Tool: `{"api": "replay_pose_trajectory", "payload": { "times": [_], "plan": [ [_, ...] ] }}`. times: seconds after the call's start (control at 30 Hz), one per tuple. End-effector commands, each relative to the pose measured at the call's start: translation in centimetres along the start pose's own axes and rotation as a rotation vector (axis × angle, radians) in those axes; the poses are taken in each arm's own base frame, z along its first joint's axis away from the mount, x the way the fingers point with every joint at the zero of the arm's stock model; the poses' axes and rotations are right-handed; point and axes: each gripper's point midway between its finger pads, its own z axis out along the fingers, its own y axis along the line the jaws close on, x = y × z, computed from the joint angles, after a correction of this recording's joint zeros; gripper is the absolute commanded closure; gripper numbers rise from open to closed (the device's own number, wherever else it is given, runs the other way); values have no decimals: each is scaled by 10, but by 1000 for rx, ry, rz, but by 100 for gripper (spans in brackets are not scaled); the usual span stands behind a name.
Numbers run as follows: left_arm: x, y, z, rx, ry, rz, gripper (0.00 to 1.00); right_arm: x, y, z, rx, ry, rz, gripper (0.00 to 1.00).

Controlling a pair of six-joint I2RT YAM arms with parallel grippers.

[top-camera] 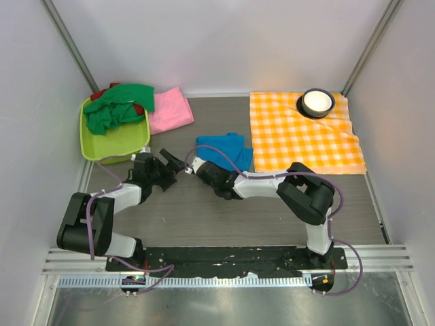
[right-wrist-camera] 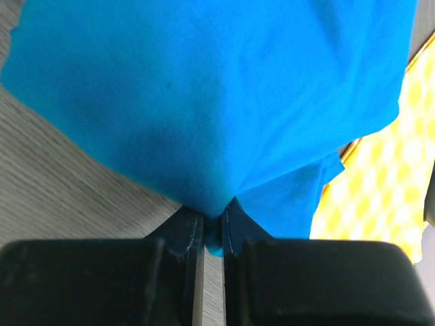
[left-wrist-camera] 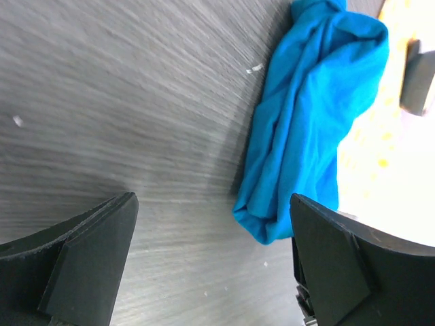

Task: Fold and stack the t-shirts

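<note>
A crumpled bright blue t-shirt [top-camera: 224,149] lies mid-table, just left of the checked cloth. My right gripper [top-camera: 194,165] is at its left edge, shut on a pinch of the blue cloth [right-wrist-camera: 204,102]; the right wrist view shows the fabric caught between the jaws of that gripper [right-wrist-camera: 212,219]. Close to the left, my left gripper [top-camera: 177,164] stands open and empty, with the blue t-shirt [left-wrist-camera: 312,115] beyond its right finger [left-wrist-camera: 340,258]. A pink t-shirt [top-camera: 170,110] lies at the back. A green t-shirt [top-camera: 119,105] and a red one [top-camera: 100,94] sit in the bin.
A lime-green bin [top-camera: 109,146] stands at the back left. An orange-and-white checked cloth [top-camera: 302,136] covers the back right, with a dark bowl [top-camera: 317,102] on its far edge. White walls close in the table on three sides.
</note>
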Motion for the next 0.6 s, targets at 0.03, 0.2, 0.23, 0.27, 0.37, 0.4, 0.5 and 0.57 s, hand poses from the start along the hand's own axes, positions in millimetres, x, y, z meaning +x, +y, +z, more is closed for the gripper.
{"api": "replay_pose_trajectory", "payload": {
  "times": [0.03, 0.2, 0.23, 0.27, 0.37, 0.4, 0.5, 0.57],
  "plan": [
    [32, -23, -8, 169, 137, -117, 0, -30, -28, -32, 1, -81, 95, 99],
    [44, -31, -3, 224, 190, -163, 0, -45, -40, -46, 14, -106, 80, 99],
    [46, -29, -3, 229, 192, -175, 0, -50, -42, -50, 17, -119, 83, 99],
    [47, -30, -2, 240, 195, -189, 0, -51, -43, -53, 16, -119, 83, 99],
    [47, -31, 4, 270, 199, -231, 0, -56, -46, -61, 25, -131, 79, 99],
    [45, -38, 4, 300, 193, -248, 0, -55, -47, -62, 30, -130, 75, 99],
    [45, -37, 12, 331, 194, -286, 0, -55, -46, -68, 28, -132, 69, 99],
    [42, -41, 16, 381, 189, -329, 0, -55, -45, -72, 25, -134, 62, 99]
  ]
}}
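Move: The folded blue t-shirt, whose near edge the right fingers already pinch, has its middle about 8 cm ahead and 16 cm right of the open left hand, some 3 cm lower. From the right hand it is about 6 cm ahead and 3 cm left, 1 cm lower. The folded pink shirt lies roughly 22 cm ahead and 3 cm left of the left hand; the yellow checked cloth's middle is about 12 cm ahead and 26 cm right of the right hand. The blue t-shirt's near edge stays pinched in the right fingers as that hand raises it about 5.5 cm and eases back slightly. Meanwhile the left hand slides right towards the t-shirt's raised left side by about 5.5 cm, near level, rolling some 25 degrees so its left side dips, with fingers kept wide open; whether it touches the cloth can't be seen. ##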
